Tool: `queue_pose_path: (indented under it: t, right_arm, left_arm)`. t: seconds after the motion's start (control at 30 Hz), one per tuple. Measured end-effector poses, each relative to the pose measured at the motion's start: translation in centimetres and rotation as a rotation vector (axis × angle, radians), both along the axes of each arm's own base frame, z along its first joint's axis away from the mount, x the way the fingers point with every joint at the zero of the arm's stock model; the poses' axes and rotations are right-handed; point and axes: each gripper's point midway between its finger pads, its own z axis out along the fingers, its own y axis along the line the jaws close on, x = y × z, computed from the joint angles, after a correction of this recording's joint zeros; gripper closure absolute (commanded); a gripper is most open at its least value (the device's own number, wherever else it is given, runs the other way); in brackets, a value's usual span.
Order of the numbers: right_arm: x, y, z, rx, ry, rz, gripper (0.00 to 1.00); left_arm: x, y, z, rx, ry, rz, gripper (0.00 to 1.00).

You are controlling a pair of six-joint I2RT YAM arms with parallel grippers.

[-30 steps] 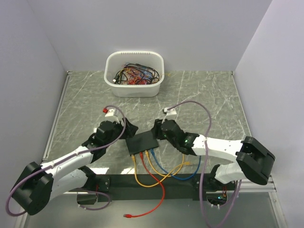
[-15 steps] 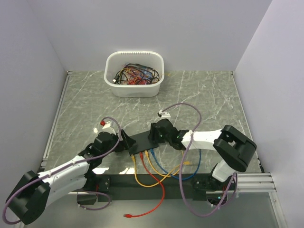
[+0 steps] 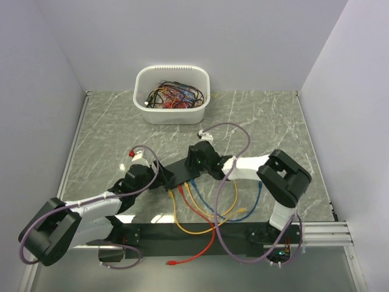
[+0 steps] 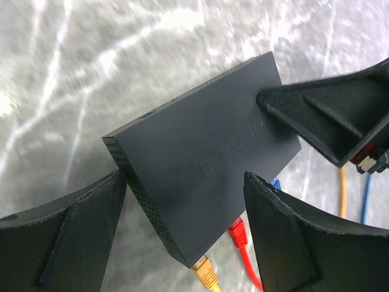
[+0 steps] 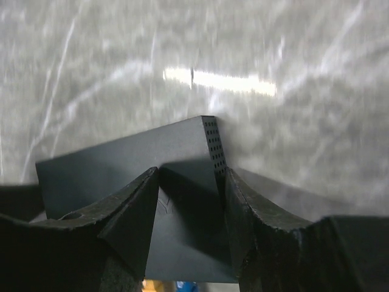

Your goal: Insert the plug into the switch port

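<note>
The flat black switch box [image 3: 179, 171] lies mid-table between my two grippers. Yellow [image 4: 205, 271], red [image 4: 238, 231] and blue [image 4: 275, 181] plugs sit in ports along its near edge; the ports themselves are hidden. My right gripper [image 3: 193, 163] is shut on the box's right end [image 5: 182, 152], one finger on its top face and the other past the perforated side. My left gripper [image 4: 184, 182] is open, its fingers straddling the box's left corner [image 4: 200, 152]. A loose red plug [image 3: 171, 263] lies at the near edge.
A white oval tub [image 3: 173, 115] full of tangled cables stands at the back. Yellow, red and blue cables [image 3: 206, 213] loop from the box toward the arm bases. Purple arm cables arch over both wrists. Walls close in on three sides.
My right gripper has moved left and away from the bases, taking the box with it and turning it. The plugged-in cables trailed along. My left gripper moved slightly and still straddles the box's left end.
</note>
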Motion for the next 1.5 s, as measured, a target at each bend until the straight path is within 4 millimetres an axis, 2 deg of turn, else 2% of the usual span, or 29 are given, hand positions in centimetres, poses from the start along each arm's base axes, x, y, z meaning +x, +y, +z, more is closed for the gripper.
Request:
queue_pose_path:
  t: [0.3, 0.6, 0.73, 0.9, 1.07, 1.17, 1.23, 1.3, 1.33, 1.5]
  right_arm:
    - [5.2, 2.5, 0.4, -0.017, -0.022, -0.02, 0.5]
    - [8.5, 7.1, 0.8, 0.008, -0.017, 0.069, 0.5]
    - [9.1, 8.4, 0.8, 0.01, -0.031, 0.121, 0.48]
    - [9.9, 9.1, 1.1, -0.027, -0.054, 0.178, 0.46]
    - [9.9, 8.8, 1.5, -0.064, -0.084, 0.214, 0.43]
    - [8.6, 7.9, 1.9, -0.081, -0.086, 0.234, 0.4]
    - [7.4, 7.4, 3.0, -0.078, -0.097, 0.252, 0.38]
    - [6.0, 7.1, 5.1, -0.051, -0.119, 0.273, 0.35]
    - [5.5, 7.2, 6.7, -0.021, -0.142, 0.286, 0.3]
    - [2.8, 7.2, 15.7, 0.139, -0.309, 0.324, 0.27]
  left_arm:
    - [2.9, 1.3, -0.2, 0.076, -0.01, 0.088, 0.16]
    - [6.1, 5.1, -0.2, 0.122, 0.004, 0.205, 0.16]
    - [7.1, 6.4, -0.2, 0.132, 0.006, 0.236, 0.16]
    - [8.2, 7.1, -0.3, 0.128, 0.005, 0.26, 0.18]
    - [8.3, 7.1, -0.1, 0.118, -0.001, 0.256, 0.17]
    - [7.8, 6.6, 0.1, 0.104, 0.012, 0.23, 0.16]
    - [7.3, 6.4, 0.3, 0.099, 0.02, 0.213, 0.16]
    - [6.9, 6.3, 0.9, 0.094, 0.017, 0.204, 0.15]
    - [6.9, 6.3, 1.4, 0.09, 0.007, 0.202, 0.15]
    - [7.3, 6.4, 5.9, 0.046, -0.13, 0.21, 0.12]
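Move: The left hand straddles the switch's left end, the switch's middle about 5 cm to its right, 1 cm ahead and 2 cm lower; the outer yellow plug is 5 cm back and 1 cm right, the red plug 5 cm back and 4 cm right. The right hand straddles the right end, the middle some 6 cm left, 4 cm back and 2 cm below, the blue plug 7 cm back and 1 cm left. Forward and left, low over the table, both hands go on pushing the switch between them by its ends, the left about 11 cm and the right about 13 cm, each turning some 15 degrees counter-clockwise. Then both come off: the right draws back and rises quickly some 15 cm, its fingers opening wider and tipping up, while the left lifts about 6 cm, still wide open. ##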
